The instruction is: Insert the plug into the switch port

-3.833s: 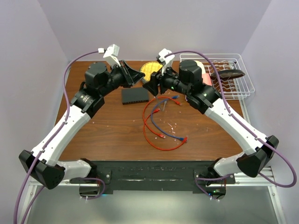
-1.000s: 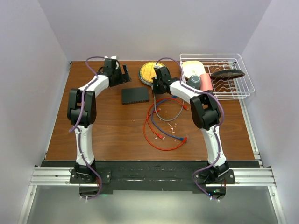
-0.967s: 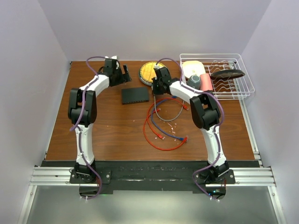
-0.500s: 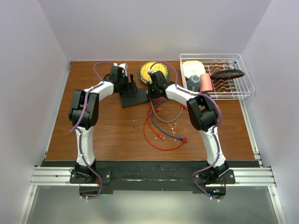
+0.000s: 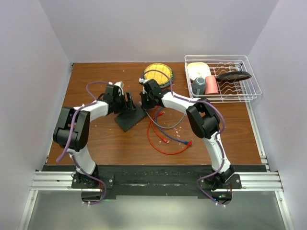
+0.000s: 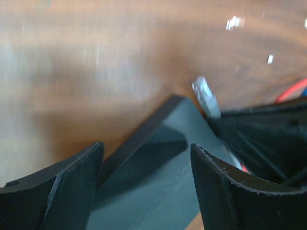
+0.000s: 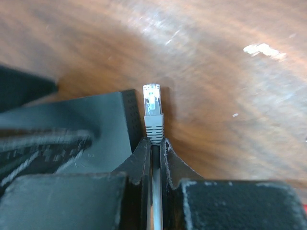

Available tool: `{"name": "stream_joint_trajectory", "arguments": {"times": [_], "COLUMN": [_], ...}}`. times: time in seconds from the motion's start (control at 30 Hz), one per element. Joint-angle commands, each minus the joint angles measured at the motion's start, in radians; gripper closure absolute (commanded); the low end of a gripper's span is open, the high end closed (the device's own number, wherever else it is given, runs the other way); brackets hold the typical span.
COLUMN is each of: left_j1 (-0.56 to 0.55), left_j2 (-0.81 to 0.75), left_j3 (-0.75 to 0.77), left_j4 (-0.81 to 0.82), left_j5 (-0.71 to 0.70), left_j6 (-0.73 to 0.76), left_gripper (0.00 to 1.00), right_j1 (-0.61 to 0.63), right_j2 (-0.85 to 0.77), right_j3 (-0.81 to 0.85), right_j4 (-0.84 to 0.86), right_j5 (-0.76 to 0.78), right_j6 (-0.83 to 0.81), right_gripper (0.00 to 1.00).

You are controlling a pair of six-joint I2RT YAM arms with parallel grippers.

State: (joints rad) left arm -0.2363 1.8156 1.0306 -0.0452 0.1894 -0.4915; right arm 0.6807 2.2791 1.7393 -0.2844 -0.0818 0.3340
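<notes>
The switch (image 5: 128, 120), a flat dark grey box, lies skewed on the brown table. My left gripper (image 5: 129, 102) is at its far edge. In the left wrist view the left gripper (image 6: 146, 160) stands wide, with a corner of the switch (image 6: 158, 187) between and below the two fingers. Whether the pads press on the switch is hidden. My right gripper (image 5: 143, 99) is just right of the switch. The right wrist view shows this gripper (image 7: 153, 143) shut behind the boot of the grey plug (image 7: 152, 112). The plug points forward beside the switch's short end (image 7: 129, 120), not inside it.
A red cable (image 5: 163, 148) and a blue cable (image 5: 175, 139) lie looped on the table right of the switch. A round yellow dish (image 5: 158, 72) sits behind the grippers. A white wire rack (image 5: 255, 79) with dishes stands at the back right.
Both grippers have moved nearer and leftward. The switch has slid nearer with the left gripper and turned askew. The left jaws have opened wide. The right gripper still holds the plug.
</notes>
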Motion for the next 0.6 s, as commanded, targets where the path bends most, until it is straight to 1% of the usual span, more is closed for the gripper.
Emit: {"name": "stream_joint_trajectory", "arguments": {"times": [0.0,0.1,0.23,0.27,0.33,0.4,0.47,0.57], "left_j1": [-0.012,-0.012,-0.012,-0.012,-0.012,-0.011,-0.012,-0.011], "left_j2": [-0.139,-0.226,-0.291,-0.298,-0.308,-0.314,-0.326,-0.349], "left_j3": [-0.134,-0.199,-0.239,-0.242,-0.241,-0.239,-0.239,-0.228], "left_j4": [-0.062,-0.082,-0.09,-0.099,-0.105,-0.114,-0.116,-0.123], "left_j5": [-0.031,-0.083,-0.111,-0.119,-0.137,-0.148,-0.166,-0.186], "left_j6": [-0.091,-0.128,-0.121,-0.116,-0.098,-0.084,-0.073,-0.039], "left_gripper": [0.22,0.21,0.21,0.21,0.2,0.2,0.2,0.19], "right_j1": [0.031,0.036,0.037,0.037,0.037,0.037,0.043,0.059], "right_j2": [-0.073,-0.113,-0.207,-0.255,-0.303,-0.371,-0.414,-0.492], "right_j3": [-0.032,-0.046,-0.07,-0.083,-0.124,-0.158,-0.234,-0.328], "right_j4": [-0.039,-0.042,-0.058,-0.056,-0.049,-0.039,-0.007,0.008], "right_j5": [-0.018,0.023,0.08,0.08,0.079,0.047,0.005,0.004], "right_j6": [-0.018,-0.01,-0.012,-0.015,-0.021,-0.044,-0.058,-0.093], "right_gripper": [1.0,1.0,1.0,1.0,1.0,1.0,1.0,1.0]}}
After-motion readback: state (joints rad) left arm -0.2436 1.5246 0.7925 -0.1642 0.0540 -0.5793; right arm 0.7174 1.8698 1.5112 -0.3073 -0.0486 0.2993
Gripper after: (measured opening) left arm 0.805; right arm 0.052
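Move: Just behind the left fingertips, about 4 cm back and 2 cm lower, lies the middle of the switch, its port side facing back and right. The plug held by the right hand is some 6 cm right and 3 cm ahead of the left hand. From the right hand, the switch's middle is roughly 5 cm back and 7 cm left; the loose red plug lies 4 cm back and 9 cm right, the yellow pie about 16 cm ahead and 8 cm right. Drawing back about 7 cm and some 4 cm left, the left hand skims low along the switch with open fingers, a fingertip dragging on its far side, and turns slightly counter-clockwise. The right hand keeps its pinch on the plug, slides a little back beside the switch's end, then lifts fast some 12 cm, clear of the switch, easing back as it tips its fingers upward. ##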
